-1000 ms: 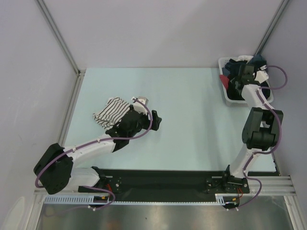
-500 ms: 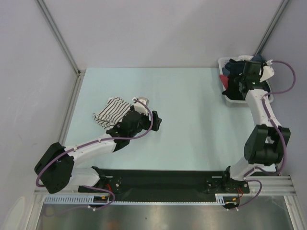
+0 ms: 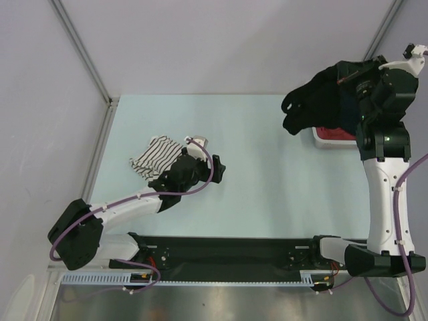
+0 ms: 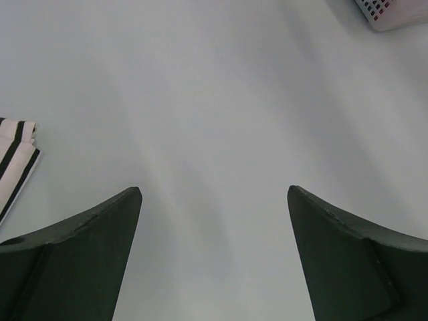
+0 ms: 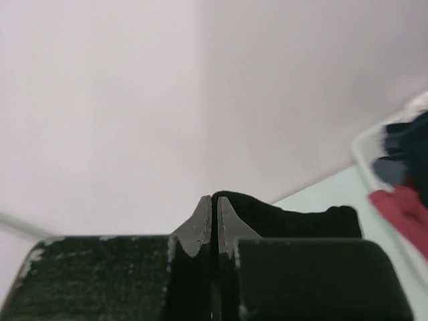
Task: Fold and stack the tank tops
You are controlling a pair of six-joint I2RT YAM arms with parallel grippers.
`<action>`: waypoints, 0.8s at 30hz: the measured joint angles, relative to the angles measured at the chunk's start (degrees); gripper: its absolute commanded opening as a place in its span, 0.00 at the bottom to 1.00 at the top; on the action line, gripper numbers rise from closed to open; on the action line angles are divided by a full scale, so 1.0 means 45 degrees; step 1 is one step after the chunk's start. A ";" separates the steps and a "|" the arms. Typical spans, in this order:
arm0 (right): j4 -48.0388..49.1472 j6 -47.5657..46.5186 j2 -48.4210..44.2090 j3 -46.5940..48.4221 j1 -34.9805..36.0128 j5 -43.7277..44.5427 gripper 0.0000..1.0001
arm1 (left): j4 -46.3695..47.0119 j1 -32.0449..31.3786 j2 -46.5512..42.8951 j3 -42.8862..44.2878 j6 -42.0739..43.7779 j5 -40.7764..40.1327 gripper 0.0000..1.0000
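The black tank top (image 3: 314,103) hangs bunched in the air above the table's far right, and my right gripper (image 3: 349,81) is shut on its upper edge. In the right wrist view the jaws (image 5: 215,197) are pressed together with black fabric (image 5: 294,221) pinched between them. The striped tank top (image 3: 152,155) lies crumpled on the table at the left. My left gripper (image 3: 208,158) hovers just to its right, open and empty. The left wrist view shows a striped corner (image 4: 13,150) left of the spread fingers, with the left gripper (image 4: 214,190) over bare table.
A white basket (image 3: 334,141) with a red garment (image 3: 334,132) and other clothes stands at the far right, partly behind the hanging top. Its corner shows in the left wrist view (image 4: 394,13). Walls and metal posts close in the table's sides and back.
My right gripper shut on the black tank top in the basket and rose high, pulling it out and toward the left. The left arm has stayed almost still.
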 measured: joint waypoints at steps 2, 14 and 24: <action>-0.0044 -0.0073 -0.0131 0.0189 0.0515 -0.0748 0.00 | 0.0005 0.0000 -0.0087 -0.0034 -0.0005 -0.0180 0.96; -0.0714 -0.1443 0.0083 -0.1783 0.6018 -0.4109 0.00 | -0.0185 -0.0034 -0.2866 -0.1248 -0.0500 -0.3735 0.98; -0.1224 -0.1914 -0.0126 -0.3298 0.5508 -0.2176 0.62 | -0.0170 -0.0039 -0.4473 -0.1865 -0.0573 -0.5246 0.98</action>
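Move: The right hand, holding a black tank top high up, is bound for the open middle of the table, about 36 cm to its left, some 6 cm farther out and 50 cm below. The laundry bin sits roughly 15 cm ahead, 14 cm right and 43 cm down; the folded striped top lies about 33 cm left of that middle spot, level with it. From the left hand, the same spot is some 14 cm ahead, 10 cm right and 15 cm below. Fling the black tank top leftward off the bin side towards the middle of the table: sweep the right gripper fast some 23 cm left, drawing back a little, turning counter-clockwise and sinking, then ease a few centimetres right and forward while still sinking; start parting the fingers only at the end. Meanwhile swing the empty, open left gripper about 10 cm left and 5 cm up, turning it left. ##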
